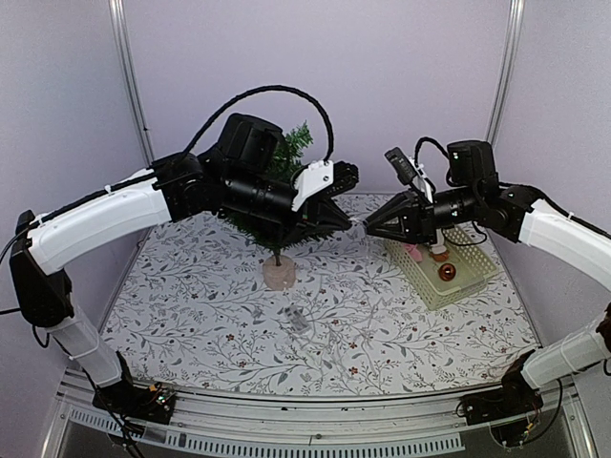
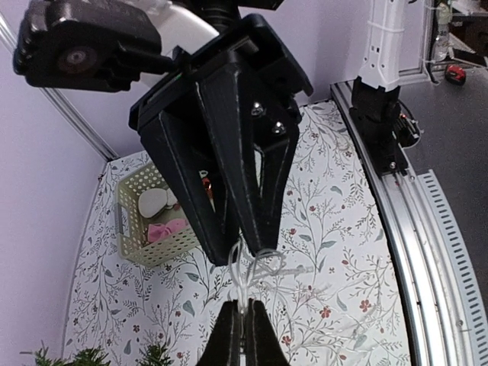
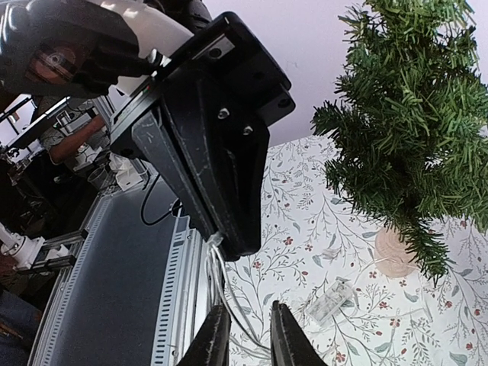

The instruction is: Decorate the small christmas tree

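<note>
The small christmas tree (image 1: pixel 294 153) stands on its pale round base (image 1: pixel 280 275) at the back of the table, mostly behind my left arm; the right wrist view shows the tree (image 3: pixel 404 130) too. My left gripper (image 1: pixel 354 222) is shut on a clear light-string wire (image 2: pixel 244 278), seen up close at the left gripper (image 2: pixel 244 314). My right gripper (image 1: pixel 368 227) meets it tip to tip above the table. In its own view the right gripper (image 3: pixel 248 335) keeps a narrow gap, and the wire (image 3: pixel 227 293) runs down between its fingers. The string's clear battery box (image 1: pixel 298 320) lies on the table.
A cream perforated basket (image 1: pixel 470 277) sits at the right, holding a pink bow (image 2: pixel 166 229), a white ornament and a brown ring. The tablecloth is floral. A metal rail (image 1: pixel 315 431) runs along the near table edge. Loose loops of wire trail on the cloth.
</note>
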Action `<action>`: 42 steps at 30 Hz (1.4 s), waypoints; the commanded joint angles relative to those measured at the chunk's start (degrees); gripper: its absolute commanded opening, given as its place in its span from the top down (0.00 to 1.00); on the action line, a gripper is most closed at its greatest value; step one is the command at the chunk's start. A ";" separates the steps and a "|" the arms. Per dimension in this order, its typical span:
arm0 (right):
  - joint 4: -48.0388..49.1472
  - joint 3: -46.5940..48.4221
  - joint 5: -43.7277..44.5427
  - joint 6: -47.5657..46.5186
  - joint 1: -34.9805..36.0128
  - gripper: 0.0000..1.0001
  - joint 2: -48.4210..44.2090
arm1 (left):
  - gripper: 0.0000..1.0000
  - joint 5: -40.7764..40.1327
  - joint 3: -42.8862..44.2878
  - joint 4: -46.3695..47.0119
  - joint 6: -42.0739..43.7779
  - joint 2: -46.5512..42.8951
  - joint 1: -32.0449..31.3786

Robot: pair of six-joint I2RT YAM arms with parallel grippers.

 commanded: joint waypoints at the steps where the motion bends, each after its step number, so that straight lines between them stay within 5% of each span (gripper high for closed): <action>1: -0.36 0.17 1.62 -0.69 0.90 0.80 0.24 | 1.00 0.61 0.37 1.70 0.36 -0.58 1.16; 8: -0.65 0.41 4.08 -0.77 2.04 1.00 0.34 | 1.00 0.03 -0.98 3.65 -1.03 -1.23 1.59; 14: 2.81 3.49 8.66 2.56 1.97 1.00 -0.27 | 0.59 -5.82 -8.08 12.32 -5.84 -6.64 1.94; 18: 5.26 6.04 12.20 7.52 1.64 1.00 -0.56 | 0.48 -8.47 -13.13 17.92 -9.40 -10.71 1.99; 29: 11.18 11.93 12.10 12.82 0.11 1.00 -1.53 | 0.43 -11.69 -26.82 35.16 -18.48 -15.24 0.88; 42: 11.61 16.05 6.86 13.36 0.09 1.00 -1.09 | 0.50 -16.34 -22.82 43.91 -14.98 -8.62 -3.28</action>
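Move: The white string's loop sticks out of the left gripper's shut fingertips, some 2 cm to that hand's right and level with it, and sits about 1 cm to the left of the right hand, between its half-open pads. From the left hand the tree stands about 9 cm ahead and 14 cm left, its middle some 16 cm lower; the small clear box lies level fore and aft, 10 cm left and 32 cm down. The basket is roughly 14 cm ahead, 25 cm right and 30 cm below the right hand. The right fingers close the rest of the way and pinch the white string's loop while the left still grips it, the right arm nearly still; then the left fingers open to about half and let go, that hand drawing some 5 cm left towards the tree and easing most of the way back as its fingers tip up about 20 degrees. Once holding the string alone, the right hand carries it up about 14 cm, edging 3 cm forward early in the lift, its fingers tilting up a little and kept shut. ##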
